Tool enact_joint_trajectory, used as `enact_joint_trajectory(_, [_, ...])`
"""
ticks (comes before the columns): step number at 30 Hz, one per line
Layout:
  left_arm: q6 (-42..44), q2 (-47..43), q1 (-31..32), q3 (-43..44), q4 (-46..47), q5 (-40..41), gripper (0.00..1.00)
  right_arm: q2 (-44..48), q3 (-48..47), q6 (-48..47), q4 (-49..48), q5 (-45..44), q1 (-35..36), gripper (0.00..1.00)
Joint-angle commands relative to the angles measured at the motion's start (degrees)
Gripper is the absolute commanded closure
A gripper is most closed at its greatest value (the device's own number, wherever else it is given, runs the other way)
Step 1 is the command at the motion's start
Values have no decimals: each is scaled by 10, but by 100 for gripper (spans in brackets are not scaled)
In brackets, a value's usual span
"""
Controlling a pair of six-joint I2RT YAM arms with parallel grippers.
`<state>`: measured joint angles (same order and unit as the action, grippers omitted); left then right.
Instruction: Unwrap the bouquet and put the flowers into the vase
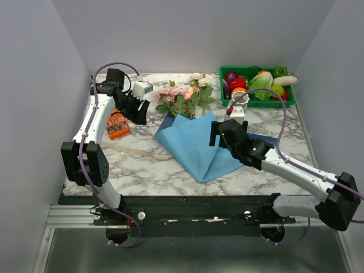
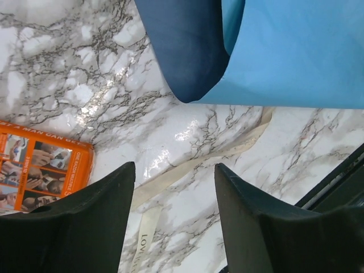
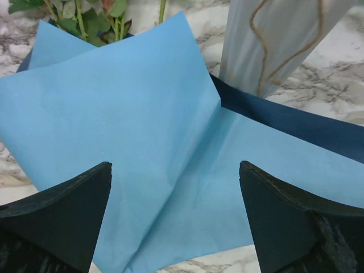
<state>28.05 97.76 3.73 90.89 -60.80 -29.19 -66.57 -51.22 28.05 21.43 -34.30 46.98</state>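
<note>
The bouquet lies loosened mid-table: pink, peach and cream flowers [image 1: 185, 98] rest on spread blue paper [image 1: 196, 145]. In the right wrist view green stems [image 3: 85, 20] stick out past the paper [image 3: 131, 131]. The whitish marbled vase [image 1: 239, 105] stands right of the flowers and rises behind the paper [image 3: 273, 40]. My right gripper [image 1: 218, 132] hangs open well above the paper's right side [image 3: 175, 170], nothing between its fingers. My left gripper [image 1: 135, 109] is open at the back left, over bare table and a beige ribbon [image 2: 193, 165], holding nothing [image 2: 175, 170].
The untied beige ribbon [image 1: 136, 151] trails across the table left of the paper. An orange box [image 1: 116, 125] lies under the left arm. A green crate [image 1: 256, 103] of vegetables sits at the back right. Grey walls close in three sides.
</note>
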Motion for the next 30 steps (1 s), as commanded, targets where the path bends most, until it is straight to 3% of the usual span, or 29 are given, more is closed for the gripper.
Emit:
enact_joint_trajectory(1, [-14,-54,-6,0,-7,-32,32,-29,37,66,-96,29,-29,1])
enact_joint_trajectory(10, [-15,-81,-12,-11,-14,-37,30,-57,156,217,-250,62,-29,8])
enact_joint_trajectory(14, [-16,-100,-12,-10,-20,-42,30,-102,189,301,-276,69,-29,8])
enact_joint_trajectory(24, [-12,-134,-12,-1,-35,-39,30,-176,256,360,-474,151,-39,13])
enact_joint_trajectory(30, [-27,-147,-12,0,-45,-34,30,-185,267,364,-551,173,-40,24])
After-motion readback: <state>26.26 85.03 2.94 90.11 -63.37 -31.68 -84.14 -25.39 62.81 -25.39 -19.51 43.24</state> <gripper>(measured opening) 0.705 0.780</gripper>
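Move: For the right hand, the near-vertical fold edge of the blue wrapper's flap lies about 5 cm left, level fore and aft, and some 15 cm below. The vase stands about 11 cm ahead, 1 cm right and 8 cm lower at its middle; the flowers lie around 24 cm ahead, 18 cm left and 13 cm below. From the left hand, that flap edge is roughly 32 cm right, 8 cm back and 14 cm below. Right hand sinks leftward some 14 cm, rolling about 35 degrees, to straddle the flap edge; left hand rises. ##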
